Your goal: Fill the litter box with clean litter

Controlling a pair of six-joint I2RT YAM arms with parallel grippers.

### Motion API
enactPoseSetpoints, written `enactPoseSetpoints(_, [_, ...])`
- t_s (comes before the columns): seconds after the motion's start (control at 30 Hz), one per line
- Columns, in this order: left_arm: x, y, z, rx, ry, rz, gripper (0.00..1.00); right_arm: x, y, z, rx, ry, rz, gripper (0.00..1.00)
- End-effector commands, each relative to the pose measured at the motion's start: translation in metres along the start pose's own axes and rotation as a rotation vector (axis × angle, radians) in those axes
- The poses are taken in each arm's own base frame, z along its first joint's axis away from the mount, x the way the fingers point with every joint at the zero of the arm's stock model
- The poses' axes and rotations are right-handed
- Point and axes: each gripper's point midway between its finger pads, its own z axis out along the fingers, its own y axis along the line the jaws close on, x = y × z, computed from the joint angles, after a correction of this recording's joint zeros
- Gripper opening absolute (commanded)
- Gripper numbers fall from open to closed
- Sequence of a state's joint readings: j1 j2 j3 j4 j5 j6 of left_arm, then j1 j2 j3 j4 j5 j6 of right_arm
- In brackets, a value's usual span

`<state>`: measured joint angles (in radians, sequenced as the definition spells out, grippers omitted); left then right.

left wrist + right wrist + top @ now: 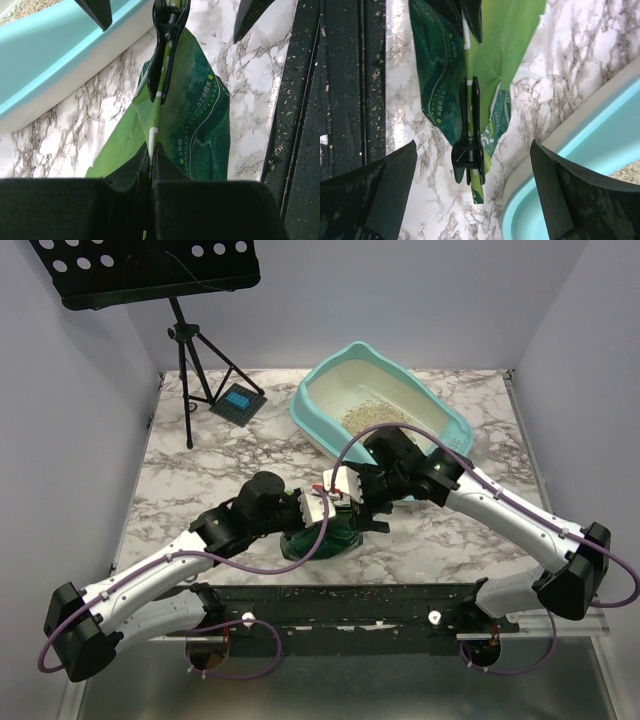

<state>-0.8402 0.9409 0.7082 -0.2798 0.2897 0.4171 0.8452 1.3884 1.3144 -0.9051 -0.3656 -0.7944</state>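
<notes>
The turquoise litter box (310, 412) stands at the back right with a thin patch of beige clean litter (372, 416) inside. In front of it a green printed bag (322, 538) stands on the marble. My left gripper (151, 150) is shut on the bag's folded top edge. A black spring clip (469, 140) pinches that same edge farther along. My right gripper (474, 145) is open wide, one finger on each side of the clip and touching neither it nor the bag (445, 75). From above, the two grippers (330, 502) (368, 512) meet over the bag.
A black tripod stand (190, 350) and a small dark device with a blue screen (238, 403) sit at the back left. The black base rail (350, 605) along the near edge is strewn with spilled granules. The litter box wall (560, 180) lies close beside my right finger.
</notes>
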Motion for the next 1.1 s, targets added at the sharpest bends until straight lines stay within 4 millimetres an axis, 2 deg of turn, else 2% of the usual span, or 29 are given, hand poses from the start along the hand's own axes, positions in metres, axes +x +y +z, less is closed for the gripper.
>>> enactPoseSetpoints(0.0, [-0.053, 0.015, -0.002, -0.05, -0.177, 0.068, 0.13, -0.008, -0.017, -0.011, 0.15, -0.019, 0.007, 1.0])
enactPoseSetpoints(0.13, [-0.059, 0.015, -0.006, -0.056, -0.209, 0.07, 0.2, -0.027, -0.032, -0.033, 0.28, -0.103, 0.074, 1.0])
enactPoseSetpoints(0.27, [-0.064, 0.014, -0.013, -0.06, -0.231, 0.072, 0.29, -0.025, -0.049, -0.059, 0.433, -0.107, 0.159, 1.0])
enactPoseSetpoints(0.33, [-0.067, 0.015, -0.017, -0.065, -0.232, 0.074, 0.35, -0.026, -0.066, -0.078, 0.575, -0.132, 0.243, 1.0])
enactPoseSetpoints(0.4, [-0.072, 0.02, -0.023, -0.09, -0.233, 0.067, 0.43, -0.022, -0.078, -0.097, 0.707, -0.163, 0.341, 1.0])
enactPoseSetpoints(0.53, [-0.083, 0.036, -0.038, -0.179, -0.228, -0.005, 0.5, -0.002, -0.098, -0.129, 0.961, -0.168, 0.591, 1.0])
enactPoseSetpoints(0.63, [-0.091, 0.057, -0.052, -0.29, -0.197, -0.113, 0.58, 0.001, -0.098, -0.136, 0.978, -0.144, 0.67, 1.0])
enactPoseSetpoints(0.73, [-0.092, 0.081, -0.063, -0.422, -0.181, -0.158, 0.69, 0.002, -0.097, -0.146, 1.032, -0.23, 0.722, 1.0])
enactPoseSetpoints(0.87, [-0.094, 0.089, -0.065, -0.471, -0.195, -0.183, 0.88, 0.008, -0.093, -0.166, 1.117, -0.316, 0.814, 1.0])
enactPoseSetpoints(0.9, [-0.093, 0.092, -0.065, -0.486, -0.191, -0.197, 0.96, 0.008, -0.092, -0.171, 1.13, -0.335, 0.845, 1.0])
enactPoseSetpoints(0.93, [-0.091, 0.095, -0.063, -0.503, -0.181, -0.209, 0.99, 0.009, -0.091, -0.177, 1.15, -0.35, 0.865, 1.0])
enactPoseSetpoints(1.07, [-0.088, 0.111, -0.065, -0.589, -0.144, -0.283, 0.99, 0.017, -0.087, -0.196, 1.227, -0.39, 0.958, 1.0])
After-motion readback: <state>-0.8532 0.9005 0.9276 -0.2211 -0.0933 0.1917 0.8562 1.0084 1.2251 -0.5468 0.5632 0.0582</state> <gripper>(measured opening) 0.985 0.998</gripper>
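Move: The left fingers still pinch the folded top of the litter bag, with the black clip about 8 cm to their right along the fold. The bag's body hangs some 8 cm below that hand and 4 cm nearer the base. The clip sits between the open right fingers, about 3 cm to the right hand's left and 1 cm below it. From the right hand, the litter box lies roughly 20 cm ahead, 5 cm left and 10 cm lower. Open the left gripper wide to let go of the bag's fold as you lift it some 13 cm off the bag, drifting about 5 cm forward late. Keep the right fingers wide open, raise them clear of the clip by about 14 cm while drawing right and forward, and turn that wrist clockwise some 70 degrees until the fingers face the litter box. ##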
